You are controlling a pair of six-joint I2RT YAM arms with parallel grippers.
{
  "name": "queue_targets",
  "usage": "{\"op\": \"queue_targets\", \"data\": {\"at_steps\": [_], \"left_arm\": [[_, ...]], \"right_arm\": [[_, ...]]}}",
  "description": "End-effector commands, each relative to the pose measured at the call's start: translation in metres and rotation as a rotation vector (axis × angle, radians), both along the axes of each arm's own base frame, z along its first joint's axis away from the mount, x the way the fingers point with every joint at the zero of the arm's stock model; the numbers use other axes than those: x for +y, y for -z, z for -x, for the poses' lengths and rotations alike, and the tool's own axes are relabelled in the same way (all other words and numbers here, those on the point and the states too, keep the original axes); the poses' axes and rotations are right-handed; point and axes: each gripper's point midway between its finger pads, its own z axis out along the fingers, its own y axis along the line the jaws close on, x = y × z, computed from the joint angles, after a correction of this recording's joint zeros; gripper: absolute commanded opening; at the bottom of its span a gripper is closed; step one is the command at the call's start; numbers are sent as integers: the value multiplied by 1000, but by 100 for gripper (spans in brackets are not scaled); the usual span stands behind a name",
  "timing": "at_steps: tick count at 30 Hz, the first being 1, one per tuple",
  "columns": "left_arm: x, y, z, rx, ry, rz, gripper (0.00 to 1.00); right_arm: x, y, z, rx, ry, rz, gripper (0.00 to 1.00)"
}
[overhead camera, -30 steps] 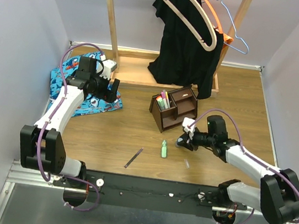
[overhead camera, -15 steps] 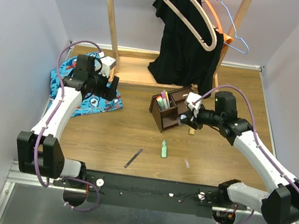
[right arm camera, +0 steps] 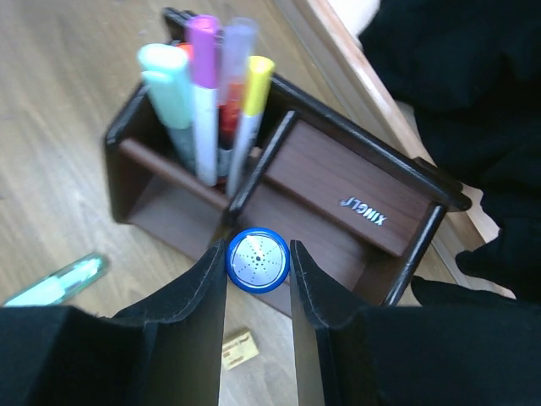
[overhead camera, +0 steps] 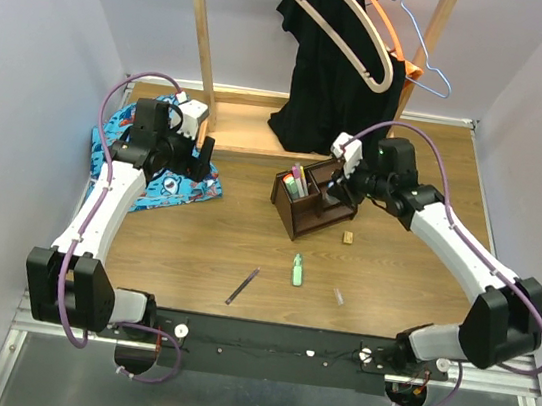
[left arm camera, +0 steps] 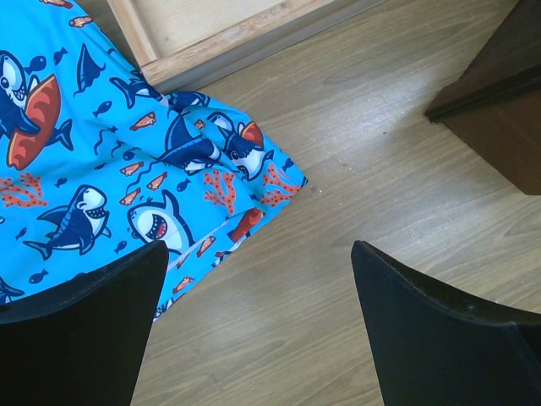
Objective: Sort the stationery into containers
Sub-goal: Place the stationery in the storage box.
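Note:
My right gripper (right arm camera: 258,279) is shut on a small blue bottle (right arm camera: 258,260), seen end-on with its silver face between the pads. It hangs over the dark brown organizer (right arm camera: 338,182), above the divider between slots. Pale green, pink and yellow markers (right arm camera: 203,76) stand in the left slot. In the top view the right gripper (overhead camera: 340,180) is over the organizer (overhead camera: 301,219). A green marker (overhead camera: 297,269), a thin purple pen (overhead camera: 243,286) and a tan eraser (overhead camera: 348,239) lie on the table. My left gripper (left arm camera: 254,330) is open and holds nothing, beside the cloth's edge.
A blue shark-patterned cloth (left arm camera: 101,169) lies at the left. The light wooden rack base (overhead camera: 250,139) stands behind, with dark clothes (overhead camera: 334,81) and hangers just behind the organizer. A small clear item (overhead camera: 339,296) lies near the front edge.
My right arm rose from the table with the blue bottle and moved straight back over the organizer, uncovering the tan eraser. The left arm shifted slightly.

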Motion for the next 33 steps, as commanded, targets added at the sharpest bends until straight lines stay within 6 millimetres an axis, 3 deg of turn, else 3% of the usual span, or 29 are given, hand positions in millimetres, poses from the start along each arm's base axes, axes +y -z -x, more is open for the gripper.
{"op": "queue_targets", "data": {"at_steps": [1, 16, 33], "left_arm": [[-1, -6, 3, -22, 2, 9, 99], [5, -5, 1, -19, -18, 15, 99], [9, -5, -1, -17, -32, 15, 99]], "right_arm": [[-4, -12, -34, -61, 109, -1, 0], [-22, 8, -51, -34, 211, 2, 1], [-26, 26, -48, 13, 229, -6, 1]]}}
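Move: The right hand holds the blue-rimmed cylinder; the storage box's open right-hand compartment lies about 4 cm ahead, 2 cm to its right and 10 cm below. The upright pens stand some 3 cm ahead, 7 cm left and 8 cm below; the small tan block lies 6 cm back, 6 cm right and 16 cm below. From the idle left hand that compartment is roughly level ahead, 29 cm right and 11 cm below. Keeping its grip, the right hand carries the cylinder 5 cm forward, 2 cm right, over the box's right-hand compartment. ##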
